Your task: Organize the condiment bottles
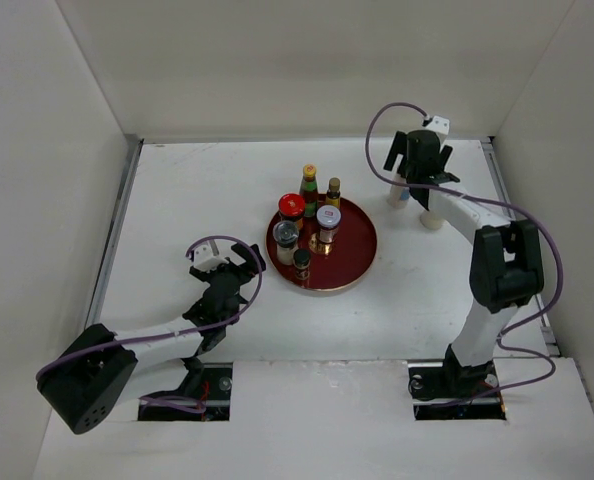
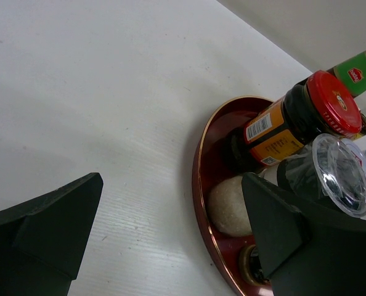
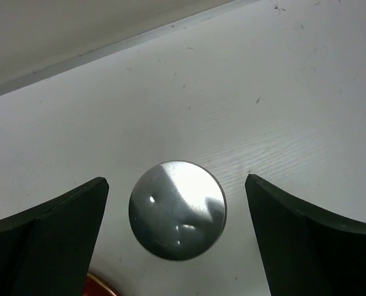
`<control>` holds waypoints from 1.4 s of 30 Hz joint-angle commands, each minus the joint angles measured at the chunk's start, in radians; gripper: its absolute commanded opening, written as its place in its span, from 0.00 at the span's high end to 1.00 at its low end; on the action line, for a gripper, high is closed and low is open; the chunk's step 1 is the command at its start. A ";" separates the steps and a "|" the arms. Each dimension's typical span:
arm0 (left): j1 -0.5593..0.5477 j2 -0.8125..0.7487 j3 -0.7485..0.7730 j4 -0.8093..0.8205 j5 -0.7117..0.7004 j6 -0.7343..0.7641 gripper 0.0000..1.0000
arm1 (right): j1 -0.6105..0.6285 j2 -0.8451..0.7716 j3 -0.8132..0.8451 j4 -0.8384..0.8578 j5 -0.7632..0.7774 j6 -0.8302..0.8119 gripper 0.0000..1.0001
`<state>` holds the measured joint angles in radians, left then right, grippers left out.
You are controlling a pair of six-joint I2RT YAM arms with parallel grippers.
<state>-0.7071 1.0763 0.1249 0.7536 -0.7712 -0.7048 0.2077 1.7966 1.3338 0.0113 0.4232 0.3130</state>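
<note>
Several condiment bottles stand on the round dark-red tray (image 1: 357, 262): a red-capped jar (image 1: 291, 206), a green yellow-capped bottle (image 1: 309, 186), a silver-lidded shaker (image 1: 327, 219), a clear-lidded jar (image 1: 285, 235) and small dark bottles (image 1: 302, 263). My left gripper (image 1: 239, 262) is open just left of the tray, its jaws over bare table (image 2: 172, 185), with the red-capped jar (image 2: 331, 102) to the right. My right gripper (image 1: 419, 172) is open at the back right, above a round silver top (image 3: 177, 209) that sits between the fingers untouched. A cream cylinder (image 1: 432, 218) and another pale one (image 1: 400, 195) stand under that arm.
White walls close in the table on the left, back and right. The tray rim (image 2: 199, 160) runs right beside my left gripper's right finger (image 2: 275, 228). A sliver of the tray (image 3: 92, 285) shows at the lower left of the right wrist view.
</note>
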 commanded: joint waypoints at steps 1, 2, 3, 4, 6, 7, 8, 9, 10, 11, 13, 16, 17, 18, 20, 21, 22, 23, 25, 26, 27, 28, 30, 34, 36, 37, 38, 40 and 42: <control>0.010 0.004 0.036 0.044 0.009 -0.010 0.00 | -0.017 0.047 0.076 -0.020 -0.031 -0.022 0.00; 0.010 0.001 0.036 0.044 0.009 -0.010 0.00 | -0.017 0.055 0.079 -0.023 -0.031 -0.020 0.02; 0.010 0.001 0.036 0.044 0.009 -0.010 0.00 | -0.015 0.061 0.080 -0.027 -0.031 -0.020 0.04; 0.010 0.004 0.036 0.044 0.006 -0.010 0.00 | -0.014 0.066 0.082 -0.033 -0.031 -0.020 0.05; 0.011 0.013 0.038 0.044 0.009 -0.010 0.00 | -0.012 0.072 0.087 -0.045 -0.031 -0.020 0.12; 0.011 0.013 0.039 0.044 0.009 -0.010 0.00 | -0.012 0.070 0.087 -0.053 -0.028 -0.020 0.17; 0.011 0.010 0.039 0.044 0.009 -0.010 0.00 | -0.012 0.064 0.084 -0.057 -0.023 -0.022 0.23; 0.011 0.008 0.039 0.044 0.009 -0.010 0.00 | -0.012 0.057 0.082 -0.060 -0.015 -0.025 0.32; 0.011 0.011 0.039 0.044 0.009 -0.010 0.00 | -0.012 0.046 0.079 -0.062 -0.006 -0.028 0.39; 0.011 0.014 0.039 0.044 0.009 -0.010 0.00 | -0.012 0.032 0.079 -0.062 0.005 -0.029 0.47; 0.011 0.005 0.038 0.044 0.012 -0.010 0.00 | -0.006 -0.017 0.064 -0.050 0.040 -0.034 0.55; 0.011 -0.001 0.036 0.044 0.012 -0.010 0.00 | 0.029 -0.123 0.021 -0.013 0.066 -0.046 0.56; 0.011 0.004 0.038 0.044 0.012 -0.010 0.00 | 0.038 -0.150 0.009 -0.002 0.066 -0.046 0.56; 0.011 0.005 0.038 0.044 0.012 -0.010 0.00 | 0.055 -0.186 -0.010 0.007 0.063 -0.045 0.57; 0.010 -0.004 0.038 0.043 0.016 -0.010 0.00 | 0.100 -0.235 -0.048 0.015 0.054 -0.037 0.57; 0.010 -0.007 0.036 0.043 0.019 -0.010 0.00 | 0.124 -0.250 -0.070 0.019 0.052 -0.034 0.57; 0.010 -0.007 0.036 0.043 0.021 -0.010 0.00 | 0.152 -0.262 -0.093 0.027 0.052 -0.028 0.57; 0.010 0.000 0.038 0.043 0.021 -0.010 0.00 | 0.179 -0.270 -0.116 0.036 0.052 -0.017 0.57; 0.008 0.007 0.039 0.043 0.023 -0.012 0.00 | 0.221 -0.275 -0.149 0.061 0.048 0.001 0.56; 0.007 0.001 0.039 0.043 0.027 -0.012 0.00 | 0.244 -0.275 -0.165 0.076 0.045 0.009 0.56; 0.007 -0.007 0.039 0.043 0.030 -0.012 0.00 | 0.261 -0.275 -0.174 0.090 0.042 0.015 0.56; 0.007 -0.007 0.038 0.043 0.030 -0.013 0.00 | 0.278 -0.273 -0.182 0.098 0.042 0.021 0.56; 0.008 0.008 0.042 0.043 0.030 -0.013 0.00 | 0.299 -0.258 -0.182 0.105 0.035 0.028 0.56; 0.007 -0.006 0.041 0.043 0.036 -0.013 0.00 | 0.322 -0.203 -0.179 0.104 0.023 0.040 0.56; 0.008 -0.001 0.039 0.043 0.035 -0.013 0.00 | 0.325 -0.184 -0.186 0.104 0.031 0.043 0.55; 0.007 -0.001 0.039 0.043 0.036 -0.013 0.00 | 0.328 -0.175 -0.189 0.102 0.032 0.044 0.55; 0.005 -0.006 0.039 0.043 0.036 -0.013 0.00 | 0.331 -0.169 -0.193 0.102 0.034 0.044 0.54; 0.005 -0.007 0.039 0.043 0.036 -0.013 0.00 | 0.341 -0.160 -0.202 0.099 0.034 0.046 0.51; 0.005 0.005 0.042 0.043 0.036 -0.015 0.00 | 0.344 -0.148 -0.205 0.098 0.034 0.049 0.50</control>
<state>-0.7010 1.0885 0.1268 0.7532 -0.7464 -0.7074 0.5327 1.6520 1.1133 0.0067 0.4374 0.3416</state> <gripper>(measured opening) 0.997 0.681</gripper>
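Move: The tall silver-capped bottle stands between my open right fingers, about 1 cm ahead, its middle some 8 cm below the hand point. The black-capped bottle is about 9 cm to my right and 3 cm back. The tray's centre lies about 23 cm left and 14 cm back; on the tray the white-lidded jar is 22 cm left and 11 back, the yellow-labelled bottle 20 left and 3 back. From my left hand, the silver-capped bottle is roughly 23 cm ahead and 42 right. I dip my right hand about 3 cm around the silver-capped bottle and close my fingers on its upper part. I lift it some 9 cm while carrying it back and then left, turning about 15 degrees counter-clockwise, then lower it over the tray's right side, just right of the white-lidded jar, still gripped. ##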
